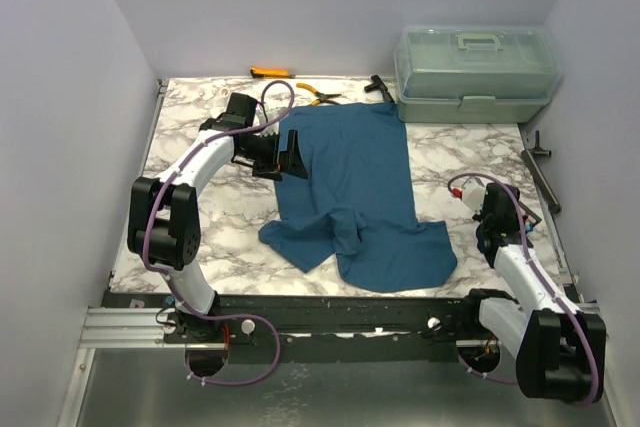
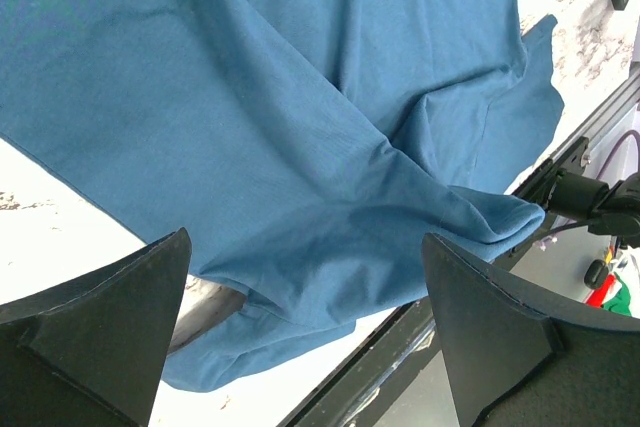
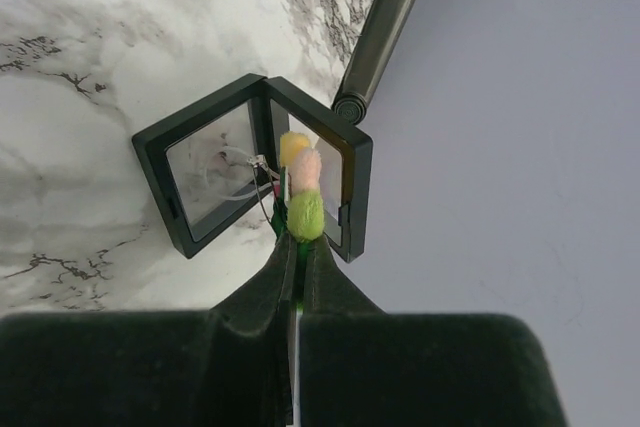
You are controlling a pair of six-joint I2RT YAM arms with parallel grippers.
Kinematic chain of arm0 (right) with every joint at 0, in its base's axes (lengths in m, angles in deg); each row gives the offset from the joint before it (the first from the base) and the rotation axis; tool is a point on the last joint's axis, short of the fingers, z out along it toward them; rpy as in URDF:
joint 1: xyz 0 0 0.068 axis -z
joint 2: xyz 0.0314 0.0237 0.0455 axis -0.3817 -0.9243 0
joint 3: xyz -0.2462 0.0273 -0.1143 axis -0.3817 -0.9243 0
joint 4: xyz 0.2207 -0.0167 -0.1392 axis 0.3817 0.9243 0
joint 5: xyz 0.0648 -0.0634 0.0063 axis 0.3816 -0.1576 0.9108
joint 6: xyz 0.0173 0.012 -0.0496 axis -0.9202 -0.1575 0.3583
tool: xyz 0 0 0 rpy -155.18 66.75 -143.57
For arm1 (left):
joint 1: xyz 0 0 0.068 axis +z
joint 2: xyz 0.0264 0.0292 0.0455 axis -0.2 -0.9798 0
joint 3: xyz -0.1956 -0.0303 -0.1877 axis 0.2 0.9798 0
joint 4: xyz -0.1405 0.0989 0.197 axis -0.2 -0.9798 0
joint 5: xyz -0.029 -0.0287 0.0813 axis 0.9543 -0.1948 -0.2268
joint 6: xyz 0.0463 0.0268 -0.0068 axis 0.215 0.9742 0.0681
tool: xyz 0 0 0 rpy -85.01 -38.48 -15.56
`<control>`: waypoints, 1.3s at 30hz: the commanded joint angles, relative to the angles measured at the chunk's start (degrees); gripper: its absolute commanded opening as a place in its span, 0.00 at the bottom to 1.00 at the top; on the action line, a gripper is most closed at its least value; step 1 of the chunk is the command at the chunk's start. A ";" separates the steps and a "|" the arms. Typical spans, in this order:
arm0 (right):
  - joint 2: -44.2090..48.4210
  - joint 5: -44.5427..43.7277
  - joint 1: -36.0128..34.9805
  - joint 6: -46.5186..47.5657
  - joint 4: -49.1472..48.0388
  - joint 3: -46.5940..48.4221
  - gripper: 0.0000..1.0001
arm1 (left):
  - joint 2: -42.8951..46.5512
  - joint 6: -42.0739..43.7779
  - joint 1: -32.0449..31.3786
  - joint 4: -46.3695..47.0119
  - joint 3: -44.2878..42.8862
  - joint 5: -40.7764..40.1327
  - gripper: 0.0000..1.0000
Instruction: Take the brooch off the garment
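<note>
The teal-blue garment point(image 1: 360, 187) lies rumpled on the marble table and fills the left wrist view point(image 2: 300, 97). My left gripper point(image 1: 290, 157) is open and empty, hovering over the garment's left edge, its jaws point(image 2: 305, 237) spread wide above the cloth. My right gripper point(image 1: 490, 209) is at the table's right side, away from the garment. It is shut on the brooch point(image 3: 303, 187), a small cluster of yellow, pink and green beads with a wire pin, held just above an open black hinged case point(image 3: 150, 147). The brooch is hidden in the top view.
A clear green-grey toolbox point(image 1: 475, 72) stands at the back right. Pliers point(image 1: 322, 97), an orange-handled tool point(image 1: 270, 73) and a black tool point(image 1: 380, 87) lie along the back edge. A dark metal bar point(image 1: 540, 172) runs along the right edge point(image 3: 385, 27).
</note>
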 commanded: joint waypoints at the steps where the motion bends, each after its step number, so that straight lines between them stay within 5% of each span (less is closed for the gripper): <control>1: -1.33 2.15 0.83 4.30 -7.28 -2.43 0.01 | -0.12 0.94 -0.23 -0.50 -1.14 -0.90 0.99; 25: -10.68 0.32 2.01 12.11 -24.92 -8.89 0.03 | -1.37 1.20 -0.32 -0.85 -1.62 -0.96 0.99; 39: -7.59 2.09 2.12 10.00 -15.23 -7.29 0.39 | -2.44 1.56 -0.41 -0.85 -2.24 -1.76 0.99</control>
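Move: My right hand holds the brooch above the open black case. The case's middle is about 2 cm ahead, 2 cm to the right and 6 cm below my hand point. The dark metal bar lies some 9 cm ahead and 5 cm right of that hand, and the garment's nearest flap about 21 cm to its left and 8 cm back. From my idle left hand the case is roughly 46 cm to the right, 12 cm back and 11 cm down. I lower the brooch into the open case with my right hand, going down about 3 cm and edging forward roughly 1 cm, while the wrist turns a little, under 10 degrees. Once I am down I stay nearly in place and open the fingers to somewhat over a third, letting go of the brooch. ##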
